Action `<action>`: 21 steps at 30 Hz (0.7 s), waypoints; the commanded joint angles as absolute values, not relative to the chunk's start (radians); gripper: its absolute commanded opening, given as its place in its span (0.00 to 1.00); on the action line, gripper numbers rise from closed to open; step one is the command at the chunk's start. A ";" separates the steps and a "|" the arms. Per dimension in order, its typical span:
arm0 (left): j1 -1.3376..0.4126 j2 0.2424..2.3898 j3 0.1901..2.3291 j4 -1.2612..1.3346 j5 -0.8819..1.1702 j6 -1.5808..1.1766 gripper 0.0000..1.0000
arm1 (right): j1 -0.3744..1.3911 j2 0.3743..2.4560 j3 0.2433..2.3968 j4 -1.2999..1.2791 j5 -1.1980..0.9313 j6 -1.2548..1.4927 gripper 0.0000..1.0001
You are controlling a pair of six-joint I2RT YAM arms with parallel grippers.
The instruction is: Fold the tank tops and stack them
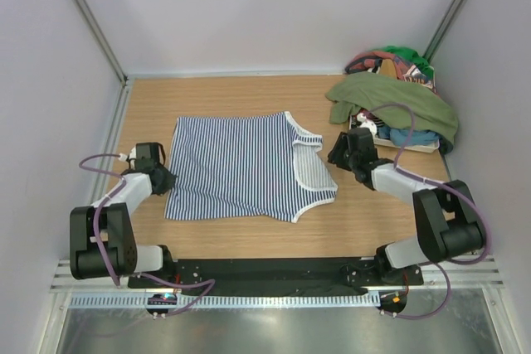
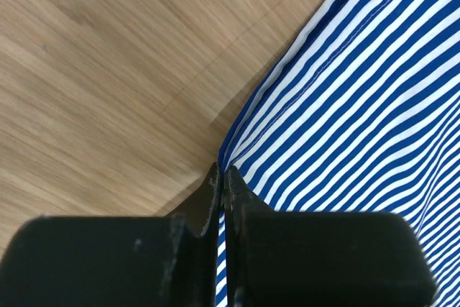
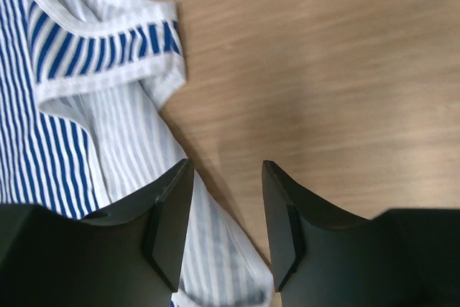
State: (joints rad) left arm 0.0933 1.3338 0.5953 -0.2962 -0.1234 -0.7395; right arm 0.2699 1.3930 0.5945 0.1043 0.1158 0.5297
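The navy-and-white striped tank top lies flat in the middle of the wooden table, hem to the left and straps to the right. At its left hem my left gripper is shut on the cloth's edge; in the left wrist view a strip of the striped tank top shows between the closed jaws of the gripper. My right gripper is open at the strap end. In the right wrist view it straddles the pale inside-out edge of the top. The olive green tank top drapes over a pile at the back right.
A shallow box of mixed clothes sits in the back right corner under the green top. White walls close in the left, back and right sides. A black mounting rail runs along the near edge.
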 commanded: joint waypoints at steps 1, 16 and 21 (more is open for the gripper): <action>0.121 1.362 0.608 -0.232 -0.131 -0.723 0.00 | 0.282 1.479 0.736 0.114 0.086 0.540 0.50; 0.152 1.347 0.568 -0.192 -0.083 -0.733 0.00 | 0.288 1.842 1.064 0.025 0.058 0.588 0.36; 0.152 1.350 0.569 -0.189 -0.075 -0.733 0.00 | 0.288 1.873 1.106 -0.023 0.132 0.588 0.10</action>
State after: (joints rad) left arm 0.1448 1.3544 0.5846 -0.2104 -0.0807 -0.7399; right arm 0.2840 1.8687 1.0576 0.0185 0.0750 0.5793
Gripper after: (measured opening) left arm 0.005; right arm 0.173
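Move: The striped tank top's upper strap tip lies about 9 cm ahead of the right hand, 4 cm to its left and 3 cm lower. The lower strap end is some 9 cm back from the hand, level sideways; the neck-side top corner is around 20 cm ahead and 15 cm left. The laundry bin stands roughly 20 cm ahead and 21 cm to the right. The left hand, still pinching the hem, has the strap tip about 50 cm to its right and 13 cm ahead. The right fingers close on the edge of the upper strap tip after the hand reaches forward about 10 cm and some 4 cm left, first nearly level, then dipping 2 to 3 cm onto the cloth as the fingers tip slightly further down. The left hand keeps its pinch on the hem and eases it forward and left by roughly 1.5 cm, then holds. ##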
